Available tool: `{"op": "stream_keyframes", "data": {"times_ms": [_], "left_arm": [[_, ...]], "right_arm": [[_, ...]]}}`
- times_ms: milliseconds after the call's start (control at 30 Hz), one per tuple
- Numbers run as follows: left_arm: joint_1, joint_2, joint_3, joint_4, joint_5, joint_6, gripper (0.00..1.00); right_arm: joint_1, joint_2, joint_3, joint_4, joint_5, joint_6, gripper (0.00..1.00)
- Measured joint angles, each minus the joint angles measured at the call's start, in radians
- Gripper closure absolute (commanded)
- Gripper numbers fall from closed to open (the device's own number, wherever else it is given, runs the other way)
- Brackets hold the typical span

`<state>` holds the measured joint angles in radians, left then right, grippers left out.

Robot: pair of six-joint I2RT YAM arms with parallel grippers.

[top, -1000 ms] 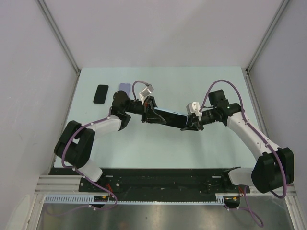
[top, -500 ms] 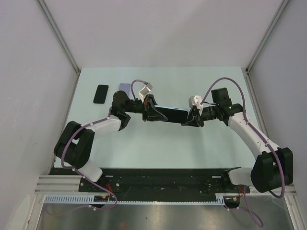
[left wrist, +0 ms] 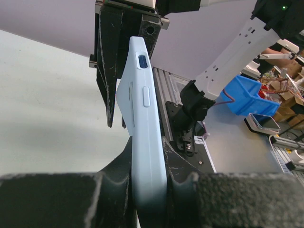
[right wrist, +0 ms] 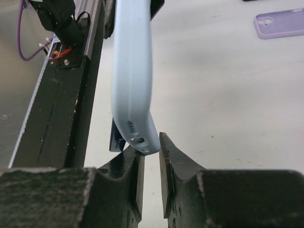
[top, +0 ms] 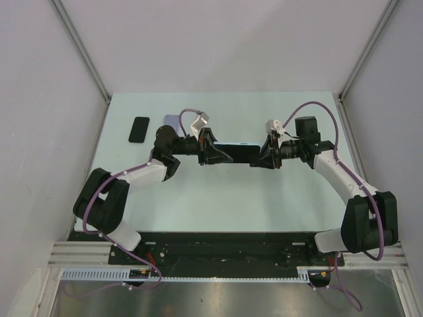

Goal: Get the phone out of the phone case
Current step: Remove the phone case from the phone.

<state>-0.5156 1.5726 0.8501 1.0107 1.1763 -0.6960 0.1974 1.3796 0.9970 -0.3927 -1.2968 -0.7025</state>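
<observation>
A phone in a light blue phone case (top: 235,155) hangs level above the table between both arms, its dark face (top: 231,157) up in the top view. My left gripper (top: 213,152) is shut on the case's left end. In the left wrist view the case (left wrist: 142,109) stands edge-on, clamped between the jaws of the left gripper (left wrist: 148,164). My right gripper (top: 266,158) is at the other end. In the right wrist view the case's rounded end (right wrist: 135,85) is nipped at the tips of the right gripper (right wrist: 151,143), whose jaws stand narrow.
A black phone (top: 139,129) and a purple case (top: 172,121) lie on the table at the back left; the purple case (right wrist: 281,23) also shows in the right wrist view. Grey walls close in three sides. A black rail (top: 225,246) runs along the near edge.
The cased phone swung from slanting down to the right to level, and rose slightly away from the bases. The right gripper moved back with its end. Both grips held.
</observation>
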Motion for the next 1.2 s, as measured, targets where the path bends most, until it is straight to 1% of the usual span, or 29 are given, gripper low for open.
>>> {"op": "stream_keyframes", "data": {"times_ms": [267,367,467,533,700,833,933,1067,1133,1200], "left_arm": [[0.0,0.0,-0.004,-0.007,-0.057,0.021,1.0],[0.0,0.0,-0.004,-0.004,-0.063,0.026,1.0],[0.0,0.0,-0.004,0.005,-0.065,0.026,1.0],[0.0,0.0,-0.004,0.018,-0.055,0.024,1.0],[0.0,-0.002,-0.004,0.061,-0.031,0.013,1.0],[0.011,-0.002,-0.005,0.072,-0.008,-0.01,1.0],[0.029,-0.013,-0.037,0.072,0.045,-0.032,1.0],[0.061,-0.014,-0.064,0.072,0.036,-0.04,1.0],[0.08,-0.014,-0.077,0.073,0.016,-0.04,1.0],[0.094,-0.014,-0.09,0.072,-0.008,-0.04,1.0]], "right_arm": [[-0.008,0.021,-0.017,0.164,0.026,0.204,0.8],[-0.012,0.019,-0.021,0.189,0.024,0.23,0.75],[-0.019,0.007,-0.023,0.183,0.01,0.217,0.66],[-0.023,-0.012,-0.024,0.162,0.002,0.174,0.61],[-0.032,-0.084,-0.024,0.087,-0.008,0.04,0.55],[-0.054,-0.115,-0.024,0.065,0.006,-0.034,0.46],[-0.101,-0.121,-0.024,0.072,0.025,-0.07,0.44],[-0.11,-0.127,-0.024,0.079,0.023,-0.074,0.43],[-0.11,-0.128,-0.024,0.112,0.015,-0.029,0.43],[-0.111,-0.128,-0.024,0.169,0.003,0.06,0.44]]}}
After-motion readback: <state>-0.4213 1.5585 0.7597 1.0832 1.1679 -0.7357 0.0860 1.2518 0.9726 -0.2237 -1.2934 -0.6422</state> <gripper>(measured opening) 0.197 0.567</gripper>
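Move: The cased phone is held between both hands, screen towards the bases: its middle is about 6 cm left of the right hand, 1 cm farther out and 3 cm higher, with the right fingers at its near lower corner. From the left hand its middle is about 5 cm right, level in reach, 1 cm lower. Also from the left hand, the empty purple case lies some 33 cm ahead and 20 cm left, and the black phone 30 cm ahead and 34 cm left, both about 24 cm below. Right hand tugs the case corner forward, releases, rises about 4 cm rightward; left hand draws phone 3 cm left. ##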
